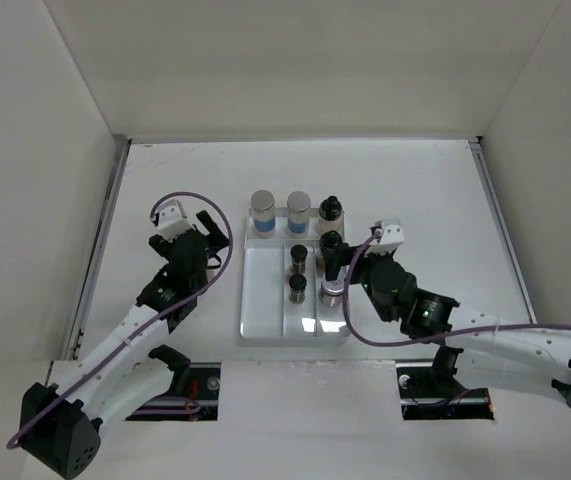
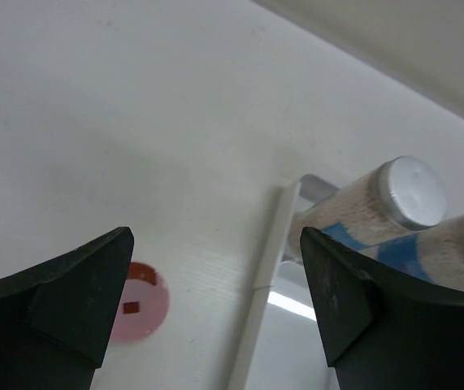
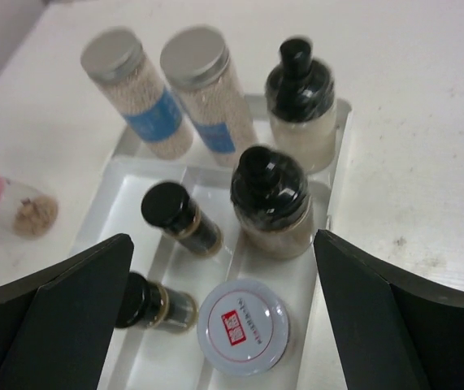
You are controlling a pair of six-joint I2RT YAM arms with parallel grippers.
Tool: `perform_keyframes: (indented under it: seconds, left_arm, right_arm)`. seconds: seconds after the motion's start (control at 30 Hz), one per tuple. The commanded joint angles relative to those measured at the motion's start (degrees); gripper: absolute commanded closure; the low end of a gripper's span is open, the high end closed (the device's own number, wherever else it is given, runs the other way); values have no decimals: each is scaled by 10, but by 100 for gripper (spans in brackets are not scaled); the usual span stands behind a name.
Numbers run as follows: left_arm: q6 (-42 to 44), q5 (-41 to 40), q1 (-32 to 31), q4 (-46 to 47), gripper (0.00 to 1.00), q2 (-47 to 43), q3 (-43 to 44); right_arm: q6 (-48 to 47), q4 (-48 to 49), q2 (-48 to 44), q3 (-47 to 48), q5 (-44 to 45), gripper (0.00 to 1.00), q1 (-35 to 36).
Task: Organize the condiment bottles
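Observation:
Two silver-lidded blue-label jars (image 1: 263, 212) (image 1: 298, 210) stand at the far end of the white tray (image 1: 263, 300). Two small black-capped jars (image 3: 179, 218) (image 3: 146, 302) stand in the middle compartment. One larger black-capped bottle stands beside the blue-label jars; another and a wide silver-lidded jar (image 3: 242, 327) stand in the right compartment. A pink-lidded jar (image 3: 0, 201) lies on the table left of the tray; its lid shows in the left wrist view (image 2: 138, 313). My right gripper (image 3: 223, 236) is open and empty above the right compartment. My left gripper (image 2: 215, 234) is open and empty beside the tray's left edge.
White walls enclose the table at the back, left and right. The tray's left compartment (image 1: 261, 285) holds nothing in its near part. The tray's left rim (image 2: 266, 276) runs between my left fingers.

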Motion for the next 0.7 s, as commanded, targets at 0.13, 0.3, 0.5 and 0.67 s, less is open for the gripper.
perform_keyframes:
  seconds: [0.13, 0.3, 0.5, 0.67]
  left_arm:
    - [-19, -44, 24, -155, 18, -11, 19]
    - [-13, -20, 32, -156, 19, 26, 31]
    - [-14, -3, 47, -151, 24, 70, 33]
    - [-15, 3, 58, -119, 40, 78, 9]
  right_arm:
    - [-25, 123, -44, -65, 12, 0, -59]
    - [-10, 151, -27, -81, 1, 0, -61]
    - [-4, 156, 2, -78, -17, 0, -58]
    - [3, 156, -9, -88, -15, 0, -66]
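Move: The pink-capped bottle stands about 4 cm to the left of the left hand, 2 cm back and some 11 cm below. From that hand the white tray's middle is roughly 18 cm right and 3 cm back, and its nearest blue-banded jar is about 10 cm right and 9 cm ahead, both lower. From the right hand the bottle lies about 35 cm left and 3 cm ahead, some 11 cm down. Left hand sinks 8 cm towards the pink-capped bottle, shifting left, tipping down, fingers narrowing; right hand drifts right. ##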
